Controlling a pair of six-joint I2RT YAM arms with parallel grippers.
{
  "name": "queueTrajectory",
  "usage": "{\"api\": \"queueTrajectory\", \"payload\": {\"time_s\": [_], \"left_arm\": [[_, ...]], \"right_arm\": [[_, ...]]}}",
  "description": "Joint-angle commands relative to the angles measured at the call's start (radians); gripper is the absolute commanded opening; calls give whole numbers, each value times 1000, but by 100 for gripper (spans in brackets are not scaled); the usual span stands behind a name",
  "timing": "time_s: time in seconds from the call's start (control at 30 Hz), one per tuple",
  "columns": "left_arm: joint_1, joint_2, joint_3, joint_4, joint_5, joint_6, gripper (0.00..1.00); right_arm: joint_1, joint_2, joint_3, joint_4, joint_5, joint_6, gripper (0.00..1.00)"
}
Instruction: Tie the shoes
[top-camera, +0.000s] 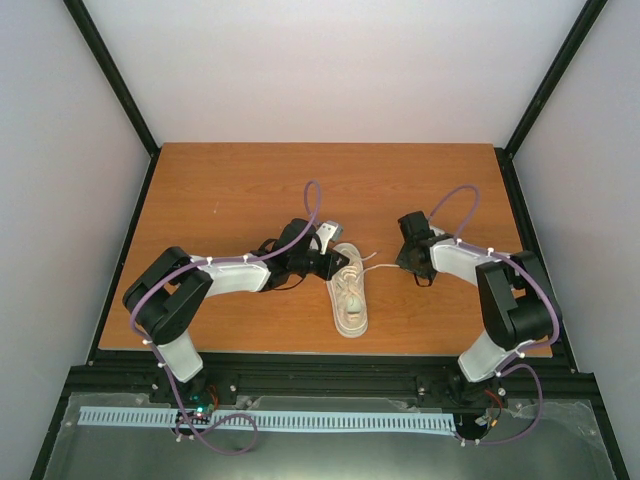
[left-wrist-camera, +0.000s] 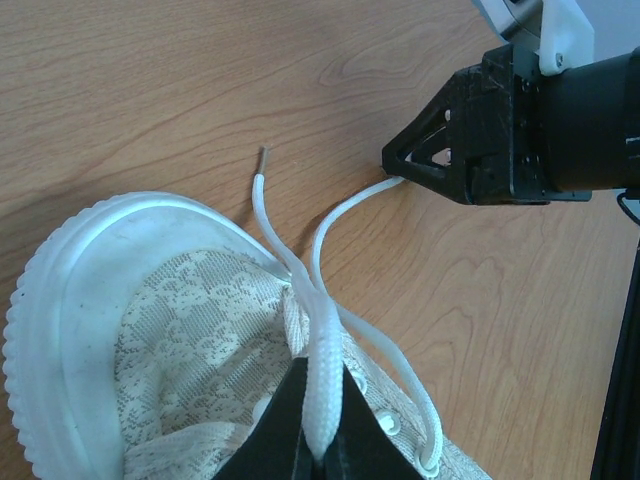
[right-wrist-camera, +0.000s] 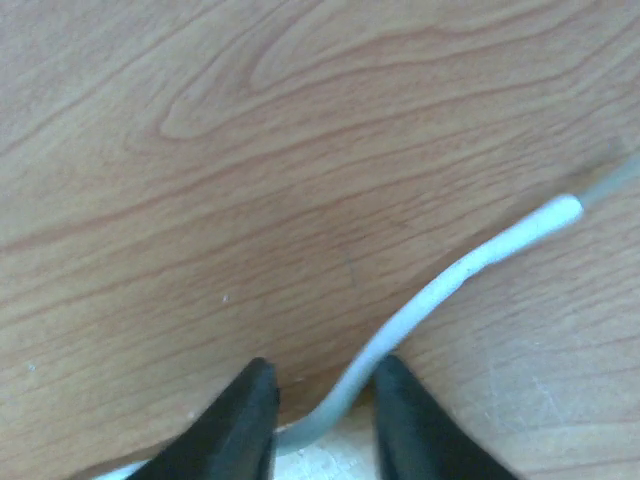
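The shoe (top-camera: 350, 295), a cream lace-patterned sneaker (left-wrist-camera: 170, 330), lies on the wooden table between the two arms. My left gripper (left-wrist-camera: 322, 368) hovers over the shoe's lacing and is shut on a thick white lace (left-wrist-camera: 325, 330). A second lace strand (left-wrist-camera: 345, 210) runs off across the table to my right gripper (left-wrist-camera: 408, 165). In the right wrist view that strand (right-wrist-camera: 450, 285) passes between the fingers of my right gripper (right-wrist-camera: 325, 378). They stand apart, the lace against the right finger (right-wrist-camera: 400, 400) and a gap to the left one.
A loose lace end with a clear tip (left-wrist-camera: 263, 158) lies on the table (top-camera: 230, 200) beyond the toe. Black frame rails (top-camera: 330, 375) run along the table's near edge. Grey walls enclose the table on three sides.
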Motion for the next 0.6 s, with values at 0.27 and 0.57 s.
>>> {"api": "queueTrajectory", "payload": {"time_s": [0.27, 0.57], "left_arm": [[-9, -12, 14, 24, 85, 45, 2], [-9, 5, 36, 24, 161, 66, 8]], "right_arm": [[-4, -160, -70, 31, 37, 2, 3], [-3, -457, 1, 103, -204, -167, 3]]}}
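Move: The free lace lies right between the right hand's half-open fingers, about 1 cm below the hand point. From the right hand, the shoe's middle is some 13 cm left and 5 cm back. The other lace end, held farther along by the left hand, has its tip roughly 6 cm left and 3 cm ahead. From the left hand, the free lace at the right fingers is about 13 cm right, 1 cm back and 7 cm lower. Right fingers pinch the free lace and lift it about 11 cm off the table; left fingers still hold theirs. ##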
